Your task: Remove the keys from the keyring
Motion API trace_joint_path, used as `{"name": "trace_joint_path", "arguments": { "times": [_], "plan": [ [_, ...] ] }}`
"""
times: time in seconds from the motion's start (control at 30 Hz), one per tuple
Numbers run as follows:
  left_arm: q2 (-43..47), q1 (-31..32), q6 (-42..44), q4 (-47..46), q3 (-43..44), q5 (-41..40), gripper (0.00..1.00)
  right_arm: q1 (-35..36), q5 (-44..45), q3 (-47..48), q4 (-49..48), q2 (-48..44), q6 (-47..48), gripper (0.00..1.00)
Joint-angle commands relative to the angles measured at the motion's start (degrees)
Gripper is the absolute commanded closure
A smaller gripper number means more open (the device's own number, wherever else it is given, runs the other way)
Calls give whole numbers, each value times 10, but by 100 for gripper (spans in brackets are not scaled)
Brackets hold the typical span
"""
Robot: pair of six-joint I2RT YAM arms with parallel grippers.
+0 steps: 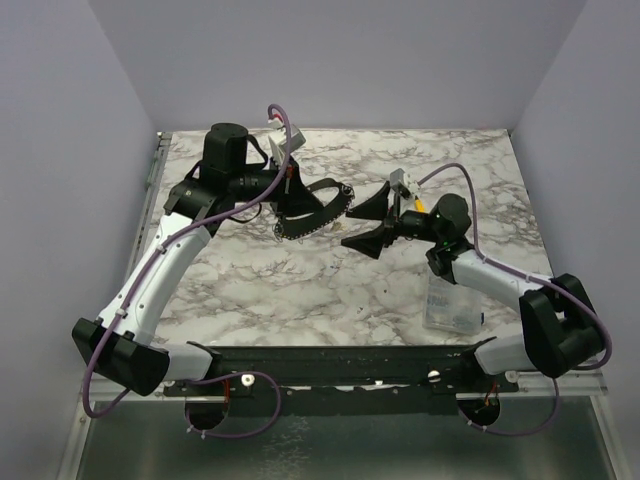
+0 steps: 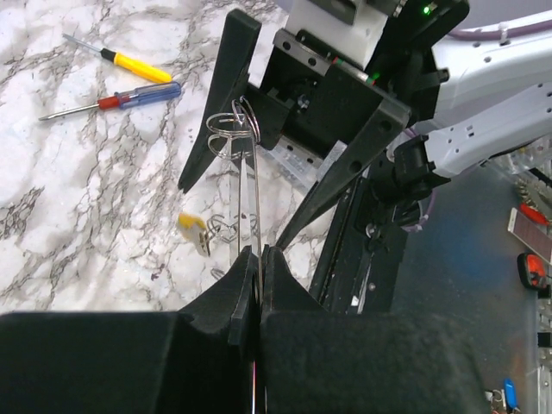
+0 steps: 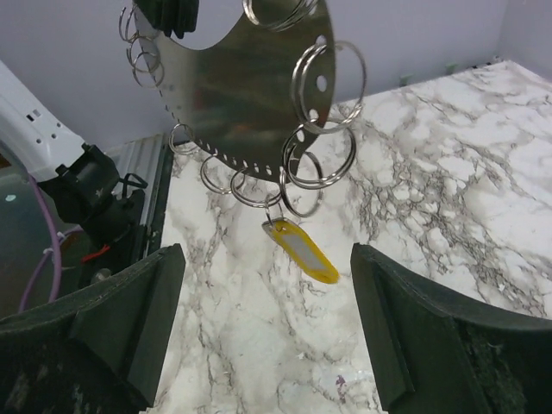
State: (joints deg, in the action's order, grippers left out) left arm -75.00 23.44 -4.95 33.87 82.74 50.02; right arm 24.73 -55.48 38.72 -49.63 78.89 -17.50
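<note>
The keyring (image 3: 233, 95) is a thin grey metal half-disc with several wire rings hanging from holes along its edge. It hangs above the marble table. My left gripper (image 2: 260, 252) is shut on the keyring (image 2: 251, 194), which shows edge-on in the left wrist view. One key (image 3: 302, 250), a small flat yellow piece, dangles from a lower ring; the same key (image 2: 194, 231) hangs right of the plate. My right gripper (image 3: 266, 259) is open and faces the keyring from the right, its fingers on either side of the key without touching it. From above, the keyring (image 1: 310, 222) sits between left gripper (image 1: 290, 200) and right gripper (image 1: 347, 230).
Two screwdrivers lie on the marble beyond the keyring, one yellow-handled (image 2: 129, 65) and one red and blue (image 2: 129, 95). A clear plastic box (image 1: 450, 305) lies by the right arm's forearm. A metal rail (image 1: 150, 180) runs along the table's left edge.
</note>
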Motion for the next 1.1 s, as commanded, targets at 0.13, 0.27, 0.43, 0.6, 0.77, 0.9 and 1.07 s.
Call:
{"name": "trace_joint_path", "arguments": {
  "times": [0.13, 0.27, 0.43, 0.6, 0.77, 0.9, 1.07],
  "plan": [
    [5, -5, -45, -50, -4, 42, 100, 29, 52, 4, -104, 34, 33, 14],
    [5, -5, -51, -56, -4, 55, 100, 40, 47, 3, -127, 44, 42, 19],
    [5, -5, -56, -60, -4, 67, 100, 44, 30, -1, -138, 50, 45, 26],
    [7, -5, -64, -67, -5, 68, 100, 48, 39, -9, -142, 52, 53, 36],
    [9, -5, -72, -74, -8, 70, 100, 58, 39, -10, -140, 58, 61, 41],
    [9, -5, -76, -77, -7, 70, 100, 64, 40, -18, -143, 58, 69, 48],
    [10, -8, -78, -79, -10, 70, 100, 64, 46, -24, -147, 55, 72, 58]
  ]
}}
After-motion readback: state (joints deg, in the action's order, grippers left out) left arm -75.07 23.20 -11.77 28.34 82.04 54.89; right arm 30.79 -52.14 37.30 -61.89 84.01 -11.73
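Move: The right hand, empty and open, has the yellow key tag hanging from its ring about 4 cm to its left, level fore and aft and perhaps 1 cm lower. The plate with the rings, held by the left hand, has its middle some 9 cm left, 4 cm ahead and 5 cm above the right hand; its nearest empty rings hang roughly 6 cm ahead, 2 cm left and 4 cm up. From the left hand the tag lies about 9 cm right, 5 cm back and 7 cm below. Leftward, about 3 cm and slowing, the right hand slides its level fingers around the hanging yellow tag, rolling some 10 degrees about their length and easing back about 1 cm late on. Its fingers close from wide to roughly half open, one on each side of the tag, not yet pinching it. The left hand keeps its grip on the plate and lifts it about 1.5 cm. ##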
